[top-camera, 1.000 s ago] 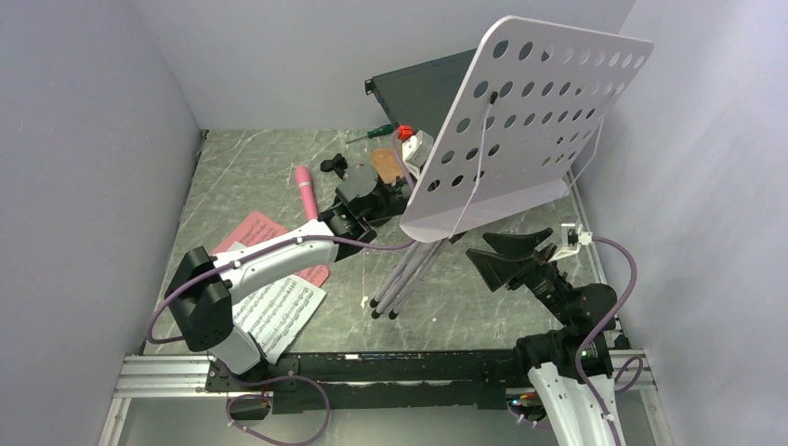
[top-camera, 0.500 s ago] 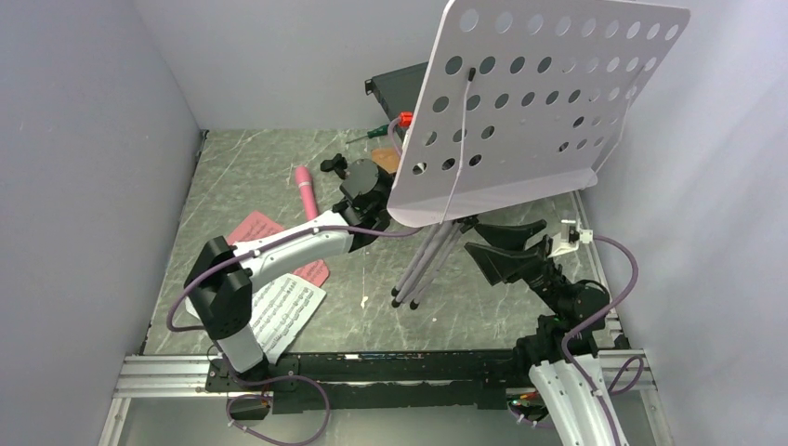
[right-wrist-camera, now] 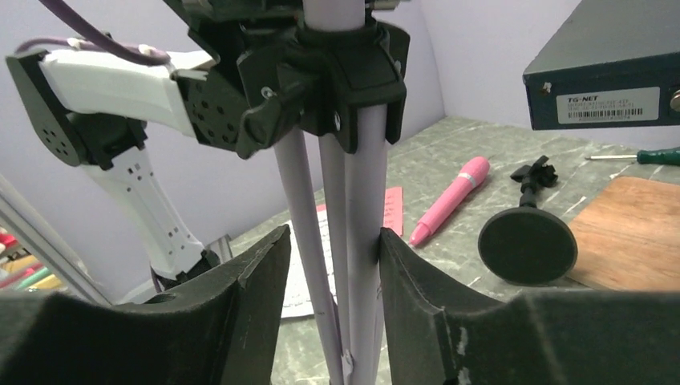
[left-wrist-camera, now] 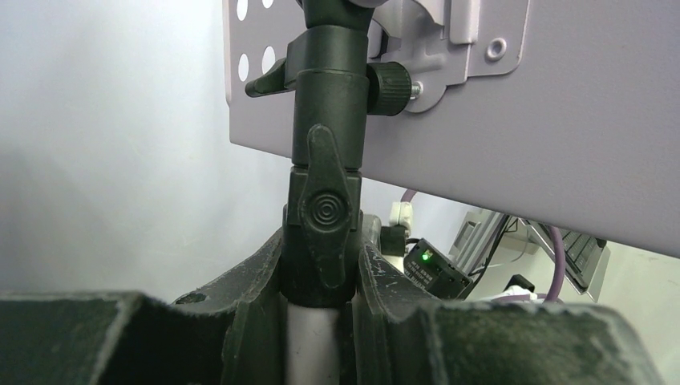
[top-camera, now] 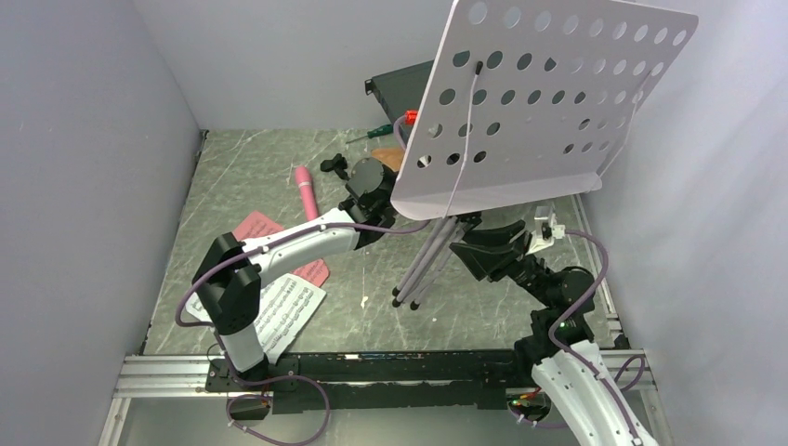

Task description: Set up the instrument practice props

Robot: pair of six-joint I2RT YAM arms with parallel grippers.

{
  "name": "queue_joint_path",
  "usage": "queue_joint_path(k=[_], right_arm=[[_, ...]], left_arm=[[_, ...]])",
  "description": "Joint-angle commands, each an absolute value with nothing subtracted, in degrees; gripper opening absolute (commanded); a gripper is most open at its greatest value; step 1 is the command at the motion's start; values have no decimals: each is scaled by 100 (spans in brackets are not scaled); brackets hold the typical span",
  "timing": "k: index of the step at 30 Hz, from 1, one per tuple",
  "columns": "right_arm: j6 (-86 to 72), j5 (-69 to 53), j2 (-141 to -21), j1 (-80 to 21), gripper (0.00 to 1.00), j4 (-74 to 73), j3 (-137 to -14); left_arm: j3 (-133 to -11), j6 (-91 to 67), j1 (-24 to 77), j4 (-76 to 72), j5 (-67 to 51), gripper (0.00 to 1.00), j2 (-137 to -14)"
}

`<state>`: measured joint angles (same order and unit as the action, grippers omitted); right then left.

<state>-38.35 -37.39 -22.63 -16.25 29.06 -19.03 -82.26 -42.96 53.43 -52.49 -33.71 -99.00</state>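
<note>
The pale lavender perforated desk (top-camera: pixel 548 102) stands raised on its silver tripod, whose folded legs (top-camera: pixel 429 265) slant down to the table. My left gripper (top-camera: pixel 383 212) is shut on the stand's pole at the black clamp collar (left-wrist-camera: pixel 325 208), just under the desk (left-wrist-camera: pixel 521 144). My right gripper (right-wrist-camera: pixel 330 241) straddles the folded legs (right-wrist-camera: pixel 361 208): its right finger touches a leg, and a gap remains at the left finger. The pink microphone (top-camera: pixel 305 189) and the black round-based mic stand (right-wrist-camera: pixel 528 245) lie on the table. Pink (top-camera: pixel 256 228) and white music sheets (top-camera: pixel 283 311) lie at the left.
A dark rack-mount box (top-camera: pixel 404 88) leans at the back wall, with a green-handled screwdriver (top-camera: pixel 370 134) before it. A wooden board (right-wrist-camera: pixel 633 233) lies beside the mic stand base. Walls close in on the left, right and back.
The left arm has lifted the stand, so the desk sits higher and more upright. My right gripper has moved left onto the folded legs and its jaws have narrowed.
</note>
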Motion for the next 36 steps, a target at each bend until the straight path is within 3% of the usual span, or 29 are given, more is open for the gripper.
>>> queue_joint_path(k=[1, 5, 9, 12, 23, 36], right_arm=[[-2964, -3430, -2415, -1890, 44, 2774, -2155], [-2678, -3392, -2657, -2081, 29, 2870, -2238], [-2263, -3162, -2822, -2265, 23, 2562, -2386], [-1874, -3093, -2850, -2342, 0, 2345, -2436], [-516, -2482, -2864, -2706, 0, 1099, -2414], [368, 221, -3414, -4298, 0, 97, -2498]], left_arm=[[-9052, -4600, 5342, -6903, -3122, 0, -9570], [-9114, -4634, 5339, -6926, -3179, 0, -9593], [-9146, -4651, 5337, -6952, -3211, 0, -9568], [-9198, -4716, 5336, -7044, -3282, 0, -9531], [-9376, -4010, 5319, -6661, -3567, 0, -8775], [-9097, -3980, 4892, -6856, -3342, 0, -8407]])
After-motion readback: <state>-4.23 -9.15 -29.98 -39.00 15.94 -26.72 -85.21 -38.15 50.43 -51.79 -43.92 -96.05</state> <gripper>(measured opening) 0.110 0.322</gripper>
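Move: The music stand hangs from the left hand, which still grips its pole. The near tripod leg is almost between the right hand's half-open fingers, roughly 2 cm ahead and 2 cm to the left at about the same height. The leg hub sits some 3 cm ahead, 1 cm left and 6 cm up. The big desk's middle is about 13 cm ahead, 11 cm right and 25 cm above. From the left hand the leg lies about 6 cm back, 4 cm left and 14 cm below. The right fingers close on the near tripod leg and pinch it just below the hub, while that hand eases forward about 3 cm and some 2 cm left, dipping slightly first, its tips levelling and swinging clockwise. The left hand keeps its hold on the pole, lifting it about 3 cm, drifting back and then left, and turning some 12 degrees so the desk leans back towards the robot. ##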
